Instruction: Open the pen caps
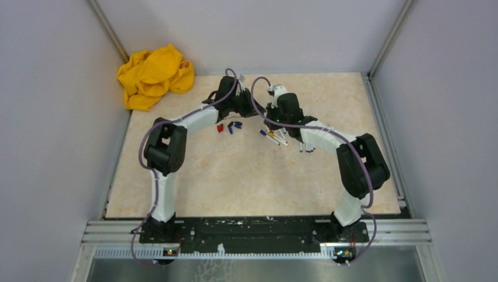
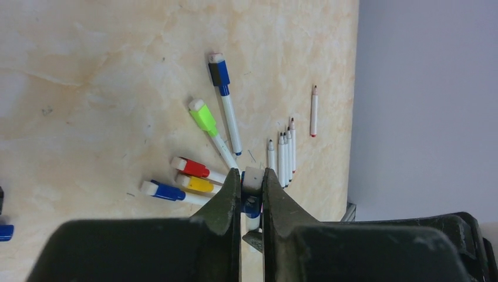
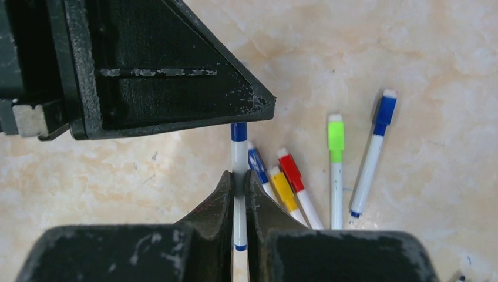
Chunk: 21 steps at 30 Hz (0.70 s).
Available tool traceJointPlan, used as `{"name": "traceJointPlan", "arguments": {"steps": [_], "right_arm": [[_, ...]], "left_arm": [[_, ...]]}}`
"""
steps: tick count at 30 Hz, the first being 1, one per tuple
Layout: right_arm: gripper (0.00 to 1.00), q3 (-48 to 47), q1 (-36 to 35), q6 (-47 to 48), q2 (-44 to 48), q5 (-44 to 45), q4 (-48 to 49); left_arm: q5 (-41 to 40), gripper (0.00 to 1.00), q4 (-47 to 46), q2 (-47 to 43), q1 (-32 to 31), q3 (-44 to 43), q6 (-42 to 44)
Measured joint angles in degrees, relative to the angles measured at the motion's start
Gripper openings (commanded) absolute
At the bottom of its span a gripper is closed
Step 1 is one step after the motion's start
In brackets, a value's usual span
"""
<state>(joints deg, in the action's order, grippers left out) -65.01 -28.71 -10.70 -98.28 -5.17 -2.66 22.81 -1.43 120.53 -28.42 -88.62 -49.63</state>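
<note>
A blue pen cap with a white end sits pinched between the fingers of my left gripper, which is shut on it. That cap tops a white pen barrel, and my right gripper is shut on the barrel. The two grippers meet tip to tip above the table. Capped pens lie under them: blue, yellow, red, green and blue-black. Loose red and blue caps lie to the left.
Several uncapped white barrels lie side by side to the right of the capped pens, one more apart near the table edge. A crumpled yellow cloth sits at the back left corner. Grey walls close in the table.
</note>
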Motion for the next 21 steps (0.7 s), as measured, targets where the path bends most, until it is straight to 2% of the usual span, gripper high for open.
{"name": "traceJointPlan", "arguments": {"steps": [5,11,15,16,21], "right_arm": [[0.00,5.55,0.02,-1.01,1.81,0.15,10.54],[0.00,8.00,0.02,-2.21,3.85,1.42,14.36],[0.00,8.55,0.02,-2.62,5.29,1.70,14.93],[0.00,9.01,0.00,-2.69,6.25,1.18,13.44],[0.00,13.79,-1.01,-3.04,9.25,-0.28,4.90]], "left_arm": [[0.68,0.00,7.61,2.05,1.16,-6.69,1.90],[1.68,0.00,13.77,4.15,1.31,-13.05,3.15],[1.42,0.00,16.92,4.85,1.38,-16.41,4.22],[-1.68,0.00,16.33,5.31,1.70,-17.66,4.76],[-8.52,0.00,11.98,6.32,8.72,-20.63,4.76]]}}
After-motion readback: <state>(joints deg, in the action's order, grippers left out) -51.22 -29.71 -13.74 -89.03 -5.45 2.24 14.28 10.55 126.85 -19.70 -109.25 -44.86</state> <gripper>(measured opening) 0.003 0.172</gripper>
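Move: Both hands already hold one pen: the left pinches its blue cap, the right its white barrel. The pen's middle lies about 3 cm back and 2 cm right of the left hand, and about 2 cm ahead and 1 cm left of the right. Some 11 cm below the right hand, a capped blue pen lies about 5 cm back, a red one 4 cm back and 3 cm right, and a green one 1 cm back and 3 cm right. The left fingers keep their pinch on the cap while the shut right fingers grip the barrel and the two strain apart, each creeping up 2 to 3 cm. Then they spring apart: the left shoots forward and left, ending some 11 cm forward, 8 cm left and 4 cm higher, swinging about 15 degrees counter-clockwise; the right drops back about 5 cm and down, its grip on the pen ended. ##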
